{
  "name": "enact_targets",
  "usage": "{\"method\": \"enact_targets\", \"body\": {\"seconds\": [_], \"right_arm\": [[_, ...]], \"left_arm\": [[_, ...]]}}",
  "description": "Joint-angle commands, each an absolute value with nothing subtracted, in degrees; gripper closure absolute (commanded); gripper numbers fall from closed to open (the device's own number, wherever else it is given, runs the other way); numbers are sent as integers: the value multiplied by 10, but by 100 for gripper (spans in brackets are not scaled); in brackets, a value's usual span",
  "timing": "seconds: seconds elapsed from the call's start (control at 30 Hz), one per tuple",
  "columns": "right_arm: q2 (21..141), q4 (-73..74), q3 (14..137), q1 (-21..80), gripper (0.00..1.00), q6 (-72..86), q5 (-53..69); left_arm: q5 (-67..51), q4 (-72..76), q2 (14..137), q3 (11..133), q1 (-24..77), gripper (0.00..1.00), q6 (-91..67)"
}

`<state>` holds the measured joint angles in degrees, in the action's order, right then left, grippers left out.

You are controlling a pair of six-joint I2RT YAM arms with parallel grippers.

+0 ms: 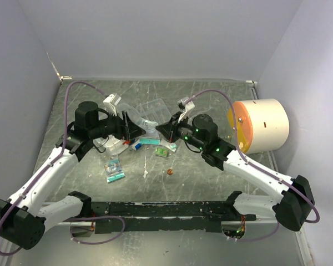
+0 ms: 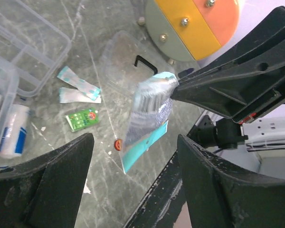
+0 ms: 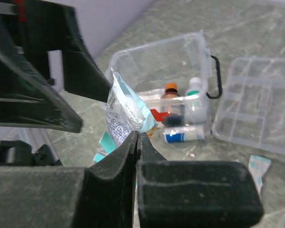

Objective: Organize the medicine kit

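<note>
My right gripper (image 3: 138, 135) is shut on the top edge of a silver and teal packet (image 3: 125, 110), which hangs above the table. In the left wrist view the packet (image 2: 149, 114) dangles from the right gripper (image 2: 180, 88). My left gripper (image 2: 135, 137) is open, its fingers on either side of the packet's lower end and not touching it. The medicine kit (image 3: 147, 54), a clear box with a red cross, holds two small bottles and a white roll. Its clear divided tray (image 3: 256, 107) lies beside it. From above, both grippers (image 1: 130, 128) (image 1: 162, 128) meet over the kit (image 1: 115, 145).
A big cream cylinder with an orange face (image 1: 261, 124) stands at the right. Loose on the table are a green packet (image 2: 82, 118), two bandage strips (image 2: 78, 85), a small orange disc (image 2: 117, 144) and teal packets (image 1: 115, 173). A clear lid with a black handle (image 2: 145, 64) lies flat.
</note>
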<state>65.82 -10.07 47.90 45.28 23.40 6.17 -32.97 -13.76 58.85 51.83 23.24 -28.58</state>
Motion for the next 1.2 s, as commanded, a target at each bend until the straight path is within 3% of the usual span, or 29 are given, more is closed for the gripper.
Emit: {"method": "enact_targets", "body": {"seconds": [0.0, 0.13, 0.37, 0.57, 0.63, 0.7, 0.77, 0.97, 1.17], "right_arm": [[652, -155, 500, 448, 100, 230, 124], [650, -191, 495, 446, 100, 261, 160], [649, -218, 492, 440, 100, 284, 197], [667, -192, 505, 438, 100, 287, 184], [670, -173, 509, 438, 84, 288, 163], [672, -154, 510, 438, 72, 292, 131], [675, -134, 510, 437, 66, 298, 97], [683, -112, 509, 438, 63, 309, 64], [680, -116, 495, 438, 62, 318, 66]], "left_arm": [[-386, -62, 589, 509, 236, 20, -334], [-382, -11, 582, 495, 236, 26, -363], [-418, 83, 572, 464, 236, 49, -415], [-411, 90, 562, 460, 236, 83, -406], [-391, 77, 553, 461, 236, 89, -391], [-373, 64, 545, 462, 236, 92, -380], [-350, 42, 540, 469, 236, 93, -368], [-184, -142, 559, 530, 236, 93, -327], [70, -304, 580, 579, 235, 93, -341]]}}
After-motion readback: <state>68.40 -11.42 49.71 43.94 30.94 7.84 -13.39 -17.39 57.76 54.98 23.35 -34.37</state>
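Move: The resealable bag hangs from the shut right gripper's tips, its middle some 3 cm to that gripper's left and 2 cm below. From the open left gripper it lies about 5 cm right, 1 cm ahead and 2 cm down. From the left gripper, the medicine box lies about 11 cm ahead, 6 cm left and 22 cm down; the blue-and-white tube is 6 cm ahead, 2 cm right, and the divider tray 18 cm ahead, 9 cm right, both near table level. Raise both grippers about 4 cm while easing them towards each other, the right also drawing back a little, and close the left fingers to pinch the bag. Then part the right fingers partway to let it go, lowering that gripper some 4 cm and forward. Carry the bag with the left gripper forward, left and slightly down towards the medicine box, turning counter-clockwise about 25 degrees. ##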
